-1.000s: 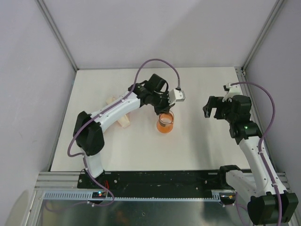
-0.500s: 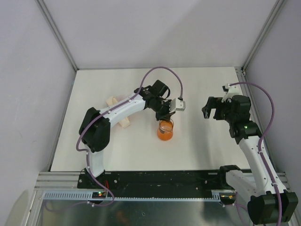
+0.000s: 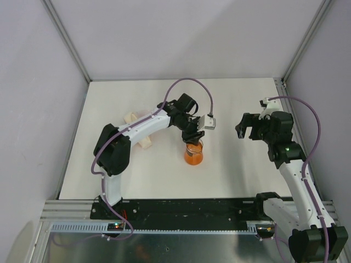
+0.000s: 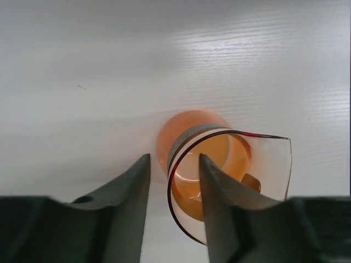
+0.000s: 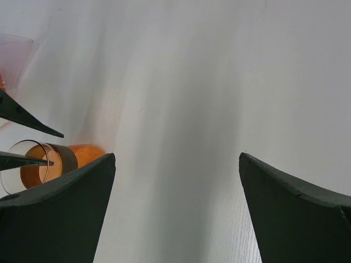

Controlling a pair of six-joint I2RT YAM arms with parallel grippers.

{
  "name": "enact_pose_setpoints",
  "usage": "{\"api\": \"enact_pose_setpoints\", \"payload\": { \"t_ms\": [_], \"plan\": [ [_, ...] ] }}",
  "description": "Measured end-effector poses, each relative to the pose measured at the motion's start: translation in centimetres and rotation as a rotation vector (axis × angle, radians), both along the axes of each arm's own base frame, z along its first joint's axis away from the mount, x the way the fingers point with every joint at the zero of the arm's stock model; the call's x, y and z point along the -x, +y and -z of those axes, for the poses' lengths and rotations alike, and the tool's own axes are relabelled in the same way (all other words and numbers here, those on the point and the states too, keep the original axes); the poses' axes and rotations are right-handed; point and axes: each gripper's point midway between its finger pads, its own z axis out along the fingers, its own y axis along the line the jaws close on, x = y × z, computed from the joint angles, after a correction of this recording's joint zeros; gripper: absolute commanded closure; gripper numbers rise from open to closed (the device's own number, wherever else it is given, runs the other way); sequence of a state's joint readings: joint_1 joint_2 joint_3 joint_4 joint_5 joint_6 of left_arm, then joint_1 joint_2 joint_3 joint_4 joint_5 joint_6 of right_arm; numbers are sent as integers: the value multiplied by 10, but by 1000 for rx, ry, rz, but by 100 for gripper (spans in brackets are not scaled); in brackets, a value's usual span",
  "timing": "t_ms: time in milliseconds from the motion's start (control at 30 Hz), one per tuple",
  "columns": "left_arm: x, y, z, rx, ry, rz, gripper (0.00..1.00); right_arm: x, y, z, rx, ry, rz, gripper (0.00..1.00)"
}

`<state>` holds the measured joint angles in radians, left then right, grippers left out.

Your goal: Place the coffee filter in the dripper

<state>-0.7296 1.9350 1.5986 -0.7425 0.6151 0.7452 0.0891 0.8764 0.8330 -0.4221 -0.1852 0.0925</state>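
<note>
My left gripper (image 3: 192,137) hangs over the small clear orange-tinted cup (image 3: 193,154), not the dripper. In the left wrist view its jaws (image 4: 173,159) are narrowly apart and straddle the cup's rim (image 4: 230,137): one finger is inside, one outside, with a gap showing. The translucent pinkish dripper (image 5: 12,60) shows only as an edge at the far left of the right wrist view; my left arm hides it from above. The single white coffee filter is not in view. My right gripper (image 3: 249,127) is wide open and empty (image 5: 175,156), right of the cup.
The cream stack of folded filters (image 3: 133,116) lies at the left, partly under my left arm. The cup also shows in the right wrist view (image 5: 41,164). Grey walls and metal posts enclose the white table (image 3: 236,170).
My left gripper lowered the cup by its rim and opened to release it. The cup shifted slightly toward the near edge. The right arm has not moved.
</note>
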Motion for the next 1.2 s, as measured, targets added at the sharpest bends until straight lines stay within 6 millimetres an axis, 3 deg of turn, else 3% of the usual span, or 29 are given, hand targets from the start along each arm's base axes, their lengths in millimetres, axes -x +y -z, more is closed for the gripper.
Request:
{"api": "enact_pose_setpoints", "payload": {
  "t_ms": [100,233,367,467,533,600,733,900,1033,1200],
  "plan": [
    [0,0,-1,-2,12,-15,33,0,1,-1,-2,-1,-3,1],
    [-5,-3,-16,12,11,-62,26,1,2,0,-5,0,-9,1],
    [-18,2,-56,38,-66,-166,20,1,6,2,-12,10,-28,1],
    [-31,24,-98,63,-155,-297,18,-2,10,9,-21,35,-46,1],
    [-41,48,-121,86,-200,-390,17,-4,14,11,-29,44,-58,1],
    [-52,88,-136,96,-237,-510,15,-6,17,11,-37,40,-66,1],
    [-61,189,-134,49,-267,-778,14,-15,23,3,-60,4,-71,1],
    [-55,286,-100,-33,-217,-1033,14,-32,30,2,-96,-2,-52,1],
    [-40,355,-57,-102,-111,-1230,12,-48,38,-3,-122,-3,-39,1],
    [-17,410,-13,-161,0,-1409,17,-68,58,-19,-146,-25,-49,1]
  ]
}}
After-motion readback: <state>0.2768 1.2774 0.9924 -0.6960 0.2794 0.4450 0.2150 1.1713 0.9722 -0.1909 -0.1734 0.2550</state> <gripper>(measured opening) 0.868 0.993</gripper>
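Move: The wooden ring lies about 41 cm to the left hand's left, 2 cm ahead and 10 cm below. From that hand, the filter box is 28 cm left and 11 cm ahead, the pink cone 21 cm left and 16 cm ahead; the carafe, its rim between the fingers, is centred 2 cm right, 3 cm back. From the right hand the ring is about 64 cm left, 1 cm ahead. Left hand opens, arcs up off the carafe and 40 cm left to the wooden ring; right eases forward-left. ##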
